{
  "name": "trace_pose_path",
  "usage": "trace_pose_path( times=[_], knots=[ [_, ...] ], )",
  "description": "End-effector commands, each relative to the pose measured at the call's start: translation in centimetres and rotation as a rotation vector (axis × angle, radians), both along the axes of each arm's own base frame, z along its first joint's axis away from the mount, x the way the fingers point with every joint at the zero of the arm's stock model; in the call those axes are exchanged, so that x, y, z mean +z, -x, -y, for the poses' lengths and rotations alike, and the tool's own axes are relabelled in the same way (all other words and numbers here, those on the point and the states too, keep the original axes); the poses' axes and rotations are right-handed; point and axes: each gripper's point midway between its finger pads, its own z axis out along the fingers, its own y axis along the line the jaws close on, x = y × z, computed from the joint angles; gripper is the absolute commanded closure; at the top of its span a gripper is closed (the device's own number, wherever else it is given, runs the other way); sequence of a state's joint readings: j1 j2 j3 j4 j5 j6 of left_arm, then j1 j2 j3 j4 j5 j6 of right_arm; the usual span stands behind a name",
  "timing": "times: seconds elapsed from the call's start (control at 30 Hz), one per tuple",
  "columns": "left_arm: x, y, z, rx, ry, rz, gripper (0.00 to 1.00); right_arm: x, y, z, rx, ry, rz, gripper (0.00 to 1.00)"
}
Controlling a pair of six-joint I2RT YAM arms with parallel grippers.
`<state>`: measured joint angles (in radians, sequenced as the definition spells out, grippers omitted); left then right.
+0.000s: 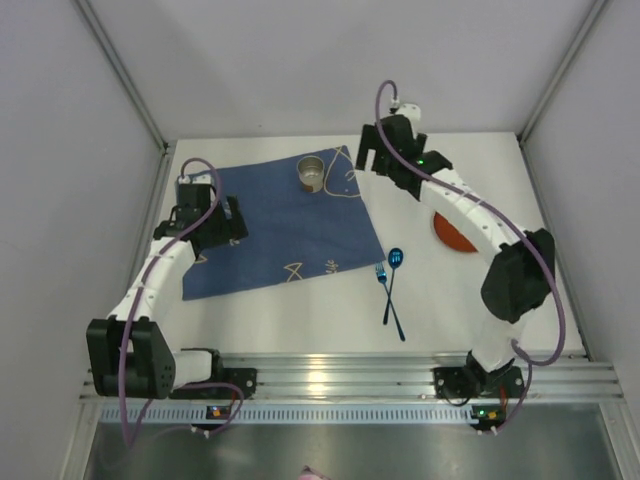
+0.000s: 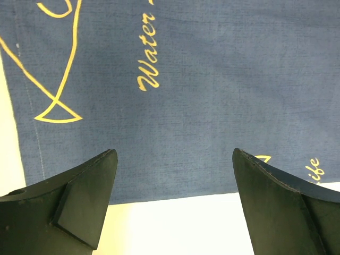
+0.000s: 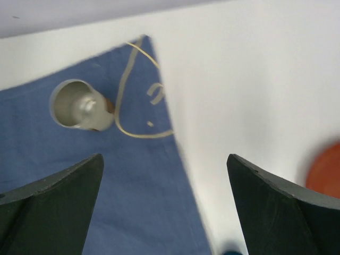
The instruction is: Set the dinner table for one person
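Observation:
The white dinner table [image 1: 300, 320] carries a dark blue cloth [image 1: 280, 225] with yellow fish lines. A metal cup [image 1: 312, 172] stands upright near the cloth's far edge. Just right of the cloth lie a blue spoon [image 1: 396, 258] and a blue fork [image 1: 390, 300], crossed. An orange plate [image 1: 452, 235] shows partly from under the right arm. My left gripper [image 1: 238, 222] hangs open over the cloth's left edge [image 2: 202, 79], holding nothing. My right gripper [image 1: 365, 155] stands open above the cloth's far right corner, the cup [image 3: 79, 106] to its left, and is empty.
Grey walls and metal posts close in the table at the left, right and back. An aluminium rail [image 1: 330, 378] with both arm bases runs along the near edge. The plate's rim [image 3: 326, 170] shows at the right of the right wrist view.

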<state>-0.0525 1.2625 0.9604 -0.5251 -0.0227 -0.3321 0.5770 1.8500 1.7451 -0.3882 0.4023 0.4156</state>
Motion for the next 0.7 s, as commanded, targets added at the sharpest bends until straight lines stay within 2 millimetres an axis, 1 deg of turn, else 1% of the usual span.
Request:
trace_pose_path(
  times=[0.0,0.03,0.07,0.13,0.17,0.23,0.27,0.3,0.37,0.4,0.5,0.53,0.6,0.67],
  knots=[
    [0.7,-0.8,1.1,-0.026,0.048,0.010,0.05,-6.3,8.6,8.1,-0.191,0.078,-0.352,0.00],
    [0.2,-0.8,1.2,-0.030,0.052,-0.004,0.05,-7.3,10.1,9.0,-0.208,0.067,-0.401,0.00],
    [0.0,-0.8,1.5,-0.038,0.064,-0.011,0.06,-9.2,12.8,10.9,-0.226,0.097,-0.486,0.00],
    [-0.6,-0.7,1.8,-0.049,0.072,-0.030,0.06,-11.0,15.3,11.9,-0.229,0.099,-0.565,0.00],
    [-0.8,-0.6,2.1,-0.056,0.077,-0.038,0.07,-12.6,17.2,12.7,-0.225,0.118,-0.614,0.00],
    [-0.9,-0.5,2.6,-0.067,0.081,-0.041,0.07,-14.2,18.8,12.2,-0.177,0.096,-0.677,0.03],
    [-0.9,-0.4,2.8,-0.069,0.087,-0.040,0.07,-15.6,19.9,12.1,-0.150,0.098,-0.724,0.07],
    [-0.9,-0.2,3.3,-0.082,0.093,-0.040,0.07,-16.2,20.4,11.5,-0.119,0.088,-0.752,0.14],
    [-1.1,0.2,3.8,-0.084,0.105,-0.049,0.08,-17.9,21.5,11.5,-0.106,0.116,-0.807,0.18],
    [-1.2,0.5,4.3,-0.096,0.107,-0.057,0.08,-18.4,21.7,11.5,-0.103,0.121,-0.817,0.25],
    [-0.5,1.5,5.1,-0.097,0.110,-0.056,0.09,-19.8,21.9,11.6,-0.097,0.132,-0.832,0.36],
    [0.2,1.8,5.2,-0.099,0.109,-0.039,0.09,-20.0,21.4,11.4,-0.096,0.125,-0.817,0.37],
    [0.5,3.0,5.6,-0.096,0.109,-0.054,0.09,-20.5,21.2,11.0,-0.084,0.120,-0.819,0.39],
    [1.6,3.7,5.6,-0.078,0.119,-0.036,0.09,-20.8,20.7,10.8,-0.084,0.115,-0.812,0.39]
  ],
)
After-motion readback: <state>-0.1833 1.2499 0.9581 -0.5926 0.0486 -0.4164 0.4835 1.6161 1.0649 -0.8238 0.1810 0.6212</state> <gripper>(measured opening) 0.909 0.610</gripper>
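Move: The spoon lies about 30 cm back from the right gripper, some 5 cm to its right and about 25 cm below. The fork crossing the spoon has its middle some 4 cm farther back than the spoon's. The red plate is about 9 cm back and 28 cm right of the gripper, while the cup stands about 10 cm ahead and 16 cm left. From the left gripper, the spoon is roughly 16 cm back and 39 cm right. Sweep the empty right gripper away from the cup, back about 22 cm, down about 20 cm and some 12 cm to the right, easing to a stop low beside the spoon's bowl, on its right. Tip the fingers down some 50 degrees and narrow them to a bit over half open. Meanwhile drift the open left gripper right over the blue cloth, dipping and rising again, then easing slightly back. ##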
